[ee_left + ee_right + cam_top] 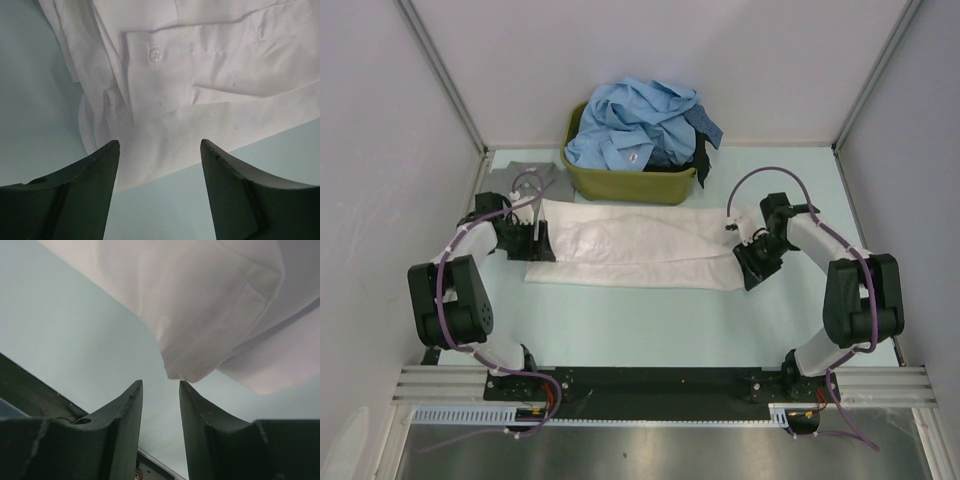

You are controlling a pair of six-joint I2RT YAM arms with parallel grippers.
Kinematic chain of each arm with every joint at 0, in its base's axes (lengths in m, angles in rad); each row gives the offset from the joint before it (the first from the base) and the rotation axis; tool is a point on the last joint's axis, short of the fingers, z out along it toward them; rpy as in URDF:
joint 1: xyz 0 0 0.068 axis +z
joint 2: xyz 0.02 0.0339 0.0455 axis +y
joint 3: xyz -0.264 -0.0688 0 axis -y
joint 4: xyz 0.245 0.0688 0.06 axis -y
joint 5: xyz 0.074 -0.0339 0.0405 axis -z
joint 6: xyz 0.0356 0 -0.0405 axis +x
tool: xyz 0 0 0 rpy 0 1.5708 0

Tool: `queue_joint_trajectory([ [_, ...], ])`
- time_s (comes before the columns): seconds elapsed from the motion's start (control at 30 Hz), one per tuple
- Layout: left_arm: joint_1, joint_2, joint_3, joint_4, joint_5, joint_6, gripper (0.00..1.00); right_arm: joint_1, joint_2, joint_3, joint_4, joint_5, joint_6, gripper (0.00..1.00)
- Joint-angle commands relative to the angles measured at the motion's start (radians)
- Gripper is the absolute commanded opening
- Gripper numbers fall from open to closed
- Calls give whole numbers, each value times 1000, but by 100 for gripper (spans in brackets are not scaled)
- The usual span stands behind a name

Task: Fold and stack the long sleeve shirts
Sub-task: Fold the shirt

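Note:
A white long sleeve shirt (635,250) lies folded into a long strip across the table. My left gripper (542,243) is at its left end, wide open and empty; in the left wrist view (160,145) the buttoned cuff (157,75) lies just ahead of the fingertips. My right gripper (752,262) is at its right end, slightly open and empty; in the right wrist view (161,384) a folded shirt corner (200,340) hangs just past the fingertips. Several light blue shirts (635,125) and a dark one (705,150) are piled in the tub. A grey shirt (525,178) lies at the back left.
The olive-green tub (620,183) stands at the back centre, right behind the white shirt. Grey walls close in the left, right and back sides. The pale table (640,325) runs between the shirt and the arm bases' rail (640,385).

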Motion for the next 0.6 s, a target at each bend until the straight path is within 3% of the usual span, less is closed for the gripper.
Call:
queue_joint_trajectory([
  [0.0, 0, -47, -24, -14, -6, 42, 72, 49, 9, -20, 151, 89, 54, 41],
  [0.13, 1, -52, -33, -9, -26, 42, 72, 80, 32, -36, 207, 138, 83, 38],
  [0.23, 1, -49, -38, -3, -41, 43, 71, 84, 43, -33, 213, 176, 93, 20],
  [0.27, 1, -46, -39, -3, -46, 49, 68, 81, 41, -29, 207, 191, 90, 9],
  [0.33, 1, -38, -46, -5, -66, 57, 65, 66, 34, -19, 176, 204, 79, 2],
  [0.57, 1, 17, -82, 8, -185, 161, 42, 12, 21, 20, 53, 236, -53, 3],
])
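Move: The white shirt's near right corner lies about 2 cm ahead, 1 cm left and 2 cm below the right hand; the under-layer's corner is some 7 cm ahead and 4 cm right of that hand. From the left hand, the shirt's near left corner is roughly 4 cm back, 4 cm left and 3 cm down, the button about 6 cm ahead and 2 cm right, and the grey shirt some 18 cm ahead and 5 cm left. The near right corner of the white shirt is pinched by the right hand, which goes forward and down about 3 cm onto it, shuts, then drags it roughly 2 cm right, the fingers swinging some 10 degrees nearer vertical. Meanwhile the left hand eases back, down and left, 3 to 4 cm in all, towards the near left corner, fingers partly closing but still open. ##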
